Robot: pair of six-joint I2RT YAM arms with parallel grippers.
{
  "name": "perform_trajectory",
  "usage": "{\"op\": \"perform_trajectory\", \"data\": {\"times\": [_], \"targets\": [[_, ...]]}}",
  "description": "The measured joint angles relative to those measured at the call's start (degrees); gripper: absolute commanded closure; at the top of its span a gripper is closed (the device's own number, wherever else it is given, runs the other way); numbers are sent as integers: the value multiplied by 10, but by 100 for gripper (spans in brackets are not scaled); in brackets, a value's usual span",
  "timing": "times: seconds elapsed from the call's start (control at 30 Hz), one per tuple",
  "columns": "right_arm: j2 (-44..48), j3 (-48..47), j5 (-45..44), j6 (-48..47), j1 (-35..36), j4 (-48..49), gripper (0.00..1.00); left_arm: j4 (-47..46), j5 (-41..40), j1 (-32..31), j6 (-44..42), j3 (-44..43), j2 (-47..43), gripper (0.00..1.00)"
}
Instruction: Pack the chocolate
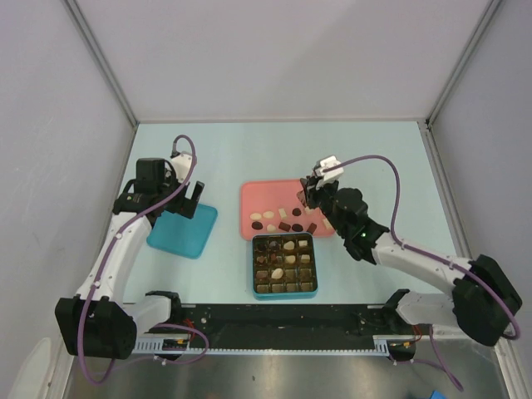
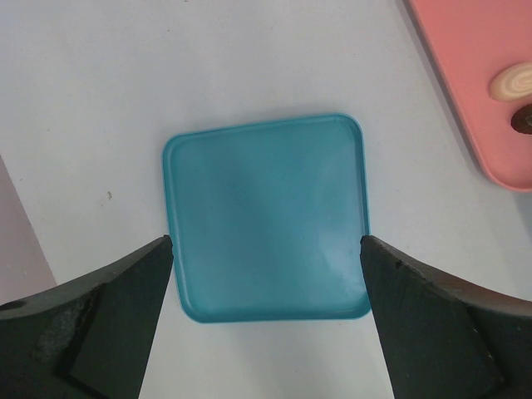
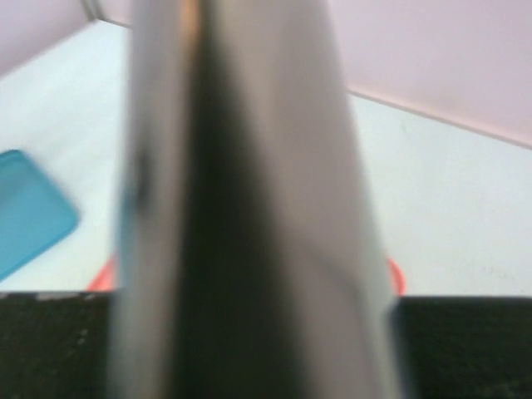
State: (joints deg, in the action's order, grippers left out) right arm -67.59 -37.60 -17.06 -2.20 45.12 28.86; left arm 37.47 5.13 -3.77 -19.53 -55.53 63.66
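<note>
Several pieces of chocolate (image 1: 283,220), dark, reddish and cream, lie along the near part of the pink tray (image 1: 266,195). More fill compartments of the teal box (image 1: 315,266) just in front of it. My right gripper (image 1: 309,193) is well above the tray's right part. In the right wrist view a blurred pale shape with a dark seam fills the middle of the frame, and whatever lies behind it is hidden. My left gripper (image 2: 266,241) stands wide open above the teal lid (image 2: 266,216), holding nothing.
The teal lid (image 1: 183,231) lies flat at the left, apart from the tray. A cream chocolate (image 2: 515,83) and a dark one (image 2: 524,122) show on the tray's edge (image 2: 474,66) in the left wrist view. Grey walls close three sides.
</note>
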Motion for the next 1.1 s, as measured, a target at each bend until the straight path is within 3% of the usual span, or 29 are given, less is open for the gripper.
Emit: {"op": "perform_trajectory", "data": {"times": [0.27, 1.1], "targets": [[-143, -27, 6, -5, -59, 56, 53, 0, 0, 0, 0, 0, 0, 0], [-239, -66, 35, 3, -104, 104, 55, -1, -3, 0, -1, 0, 0, 0]]}}
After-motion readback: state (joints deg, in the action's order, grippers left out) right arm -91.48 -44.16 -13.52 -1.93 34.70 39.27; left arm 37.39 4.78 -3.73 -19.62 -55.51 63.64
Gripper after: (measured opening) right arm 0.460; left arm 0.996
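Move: The right hand holds the tongs. The dark chocolate next to their tips lies about 14 cm ahead of the hand, 2 cm left and some 23 cm below. A light chocolate sits about 4 cm nearer than it, and a round dark one 4 cm nearer and 4 cm left. The chocolate box is about 12 cm back and 12 cm left of the hand. From the left hand, that first dark chocolate is some 16 cm ahead and 45 cm right. Forward and down over the pink tray, the right hand carries the tongs towards the dark chocolate, fast at first and then easing: about 9 cm out and 8 cm down in all, with a level creep forward between two descents. The grip loosens early to about half open, letting the still-held tongs spread, and the wrist turns slightly clockwise. Touch on a chocolate can't be seen. ##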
